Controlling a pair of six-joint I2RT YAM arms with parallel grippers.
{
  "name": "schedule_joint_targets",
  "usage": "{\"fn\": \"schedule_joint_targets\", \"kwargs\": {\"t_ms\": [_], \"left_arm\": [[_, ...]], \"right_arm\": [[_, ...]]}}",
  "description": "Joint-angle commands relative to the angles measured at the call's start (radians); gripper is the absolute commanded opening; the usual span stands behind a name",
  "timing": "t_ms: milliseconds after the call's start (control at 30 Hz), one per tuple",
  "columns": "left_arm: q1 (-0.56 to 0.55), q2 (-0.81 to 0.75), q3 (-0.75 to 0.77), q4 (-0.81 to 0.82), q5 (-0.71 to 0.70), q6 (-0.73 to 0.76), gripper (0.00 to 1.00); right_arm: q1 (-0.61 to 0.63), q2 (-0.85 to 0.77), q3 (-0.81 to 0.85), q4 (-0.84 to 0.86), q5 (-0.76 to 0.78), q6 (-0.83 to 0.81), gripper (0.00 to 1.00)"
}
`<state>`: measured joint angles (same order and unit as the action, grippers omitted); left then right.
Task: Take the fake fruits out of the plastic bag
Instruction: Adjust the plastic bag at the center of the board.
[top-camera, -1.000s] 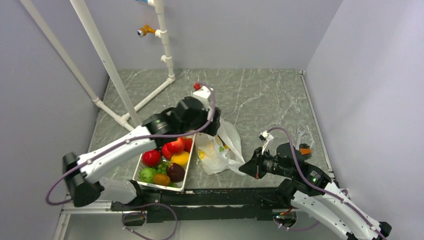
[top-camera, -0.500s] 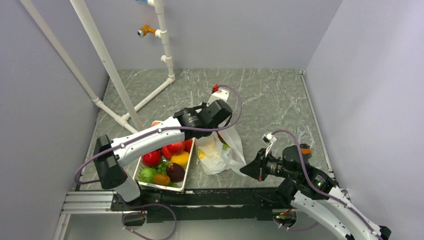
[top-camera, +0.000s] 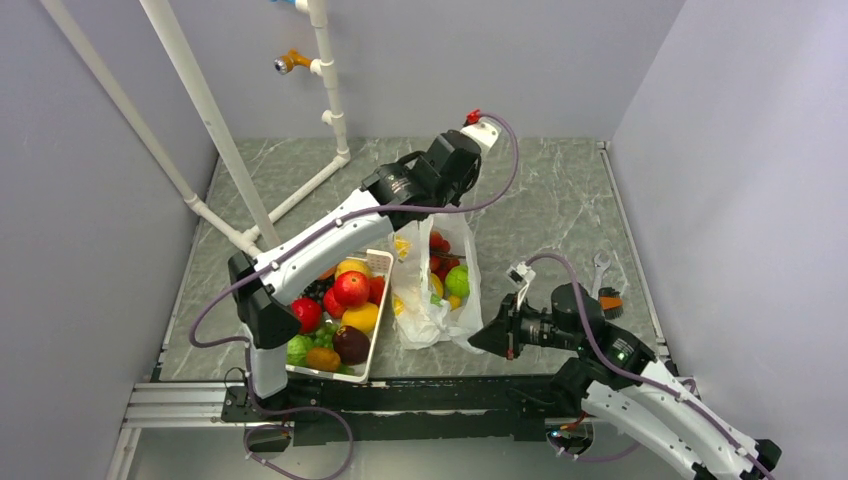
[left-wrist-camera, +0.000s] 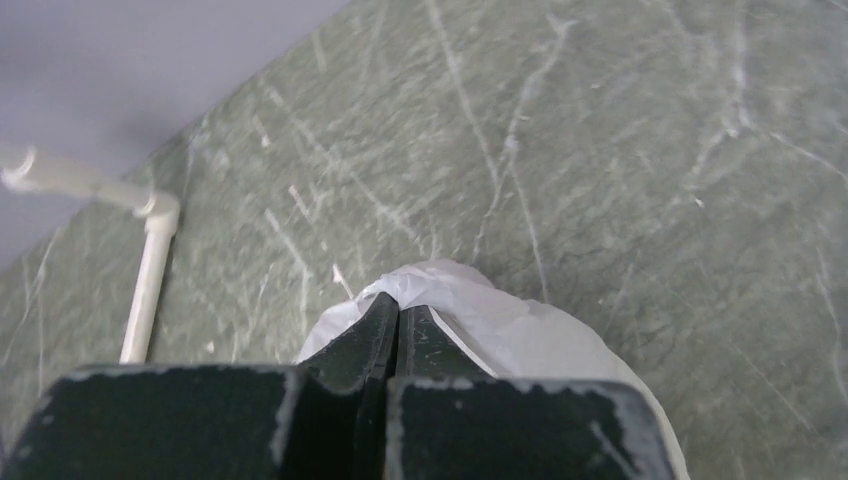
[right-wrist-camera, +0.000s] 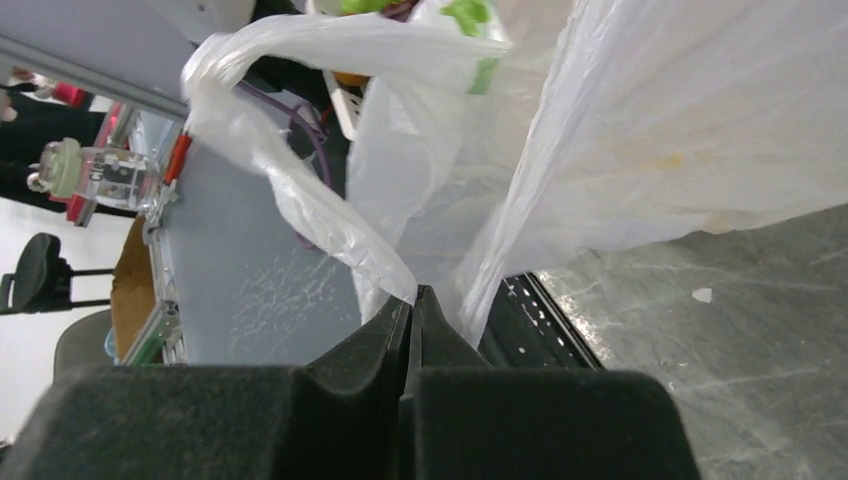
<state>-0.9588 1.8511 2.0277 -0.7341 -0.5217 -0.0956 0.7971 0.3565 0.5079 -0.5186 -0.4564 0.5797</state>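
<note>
The translucent white plastic bag is stretched lengthwise between my two grippers, right of the basket. Through its open top the fake fruits show: red strawberry-like ones, a green round one and a yellow piece. My left gripper is shut on the bag's far end, and the left wrist view shows white film bunched at the closed fingertips of that gripper. My right gripper is shut on the near edge, with the bag rising from between its jaws.
A white wire-mesh basket left of the bag holds several fruits, among them a red apple and a dark purple one. A white pipe frame stands at the back left. A small tool lies at the right.
My left arm was already over the bag's far end, shut on it and pulled it up and back. The bag now stands stretched, showing fruits inside. The right gripper kept its hold.
</note>
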Motion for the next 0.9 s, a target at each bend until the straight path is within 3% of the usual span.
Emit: {"fn": "schedule_joint_targets", "kwargs": {"t_ms": [0, 33, 133, 233, 433, 567, 633, 700, 867], "left_arm": [[0.056, 0.024, 0.14, 0.064, 0.163, 0.181, 0.0], [0.058, 0.024, 0.145, 0.051, 0.187, 0.191, 0.0], [0.063, -0.001, 0.12, 0.028, 0.332, 0.194, 0.05], [0.065, -0.042, 0.083, -0.02, 0.433, 0.157, 0.09], [0.067, -0.137, -0.037, -0.086, 0.542, 0.149, 0.22], [0.067, -0.193, -0.062, -0.115, 0.525, 0.143, 0.59], [0.067, -0.225, -0.077, -0.12, 0.525, 0.121, 0.7], [0.067, -0.26, -0.088, -0.134, 0.525, 0.103, 0.88], [0.067, -0.38, -0.148, -0.181, 0.502, 0.038, 0.99]], "right_arm": [[0.006, 0.075, -0.009, 0.008, -0.017, -0.011, 0.0], [0.006, 0.097, 0.003, 0.003, 0.001, -0.021, 0.0], [0.006, 0.159, 0.046, 0.002, 0.062, -0.022, 0.2], [0.006, 0.203, 0.099, -0.018, 0.166, 0.006, 0.3], [0.006, 0.189, 0.209, -0.052, 0.411, -0.022, 0.72], [0.006, 0.265, 0.313, -0.089, 0.523, -0.089, 0.87], [0.006, 0.315, 0.351, -0.098, 0.557, -0.12, 0.92], [0.006, 0.364, 0.395, -0.116, 0.589, -0.14, 0.97], [0.006, 0.413, 0.443, -0.08, 0.567, -0.193, 1.0]]}}
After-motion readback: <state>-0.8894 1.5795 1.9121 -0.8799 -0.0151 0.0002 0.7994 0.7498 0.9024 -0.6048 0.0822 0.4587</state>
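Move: Each hand still pinches an edge of the plastic bag. The bag's middle lies about 15 cm back, 4 cm left and 22 cm below the left hand; from the right hand, 13 cm ahead, 7 cm left and 11 cm below. The green apple inside sits some 13 cm ahead and 3 cm left of the right hand, a little under 10 cm down. The fruit basket stands about 22 cm left of the bag's middle and 6 cm nearer the bases. Both hands open, releasing the plastic bag; left draws back about 8 cm, right goes forward 11 cm, rising. ##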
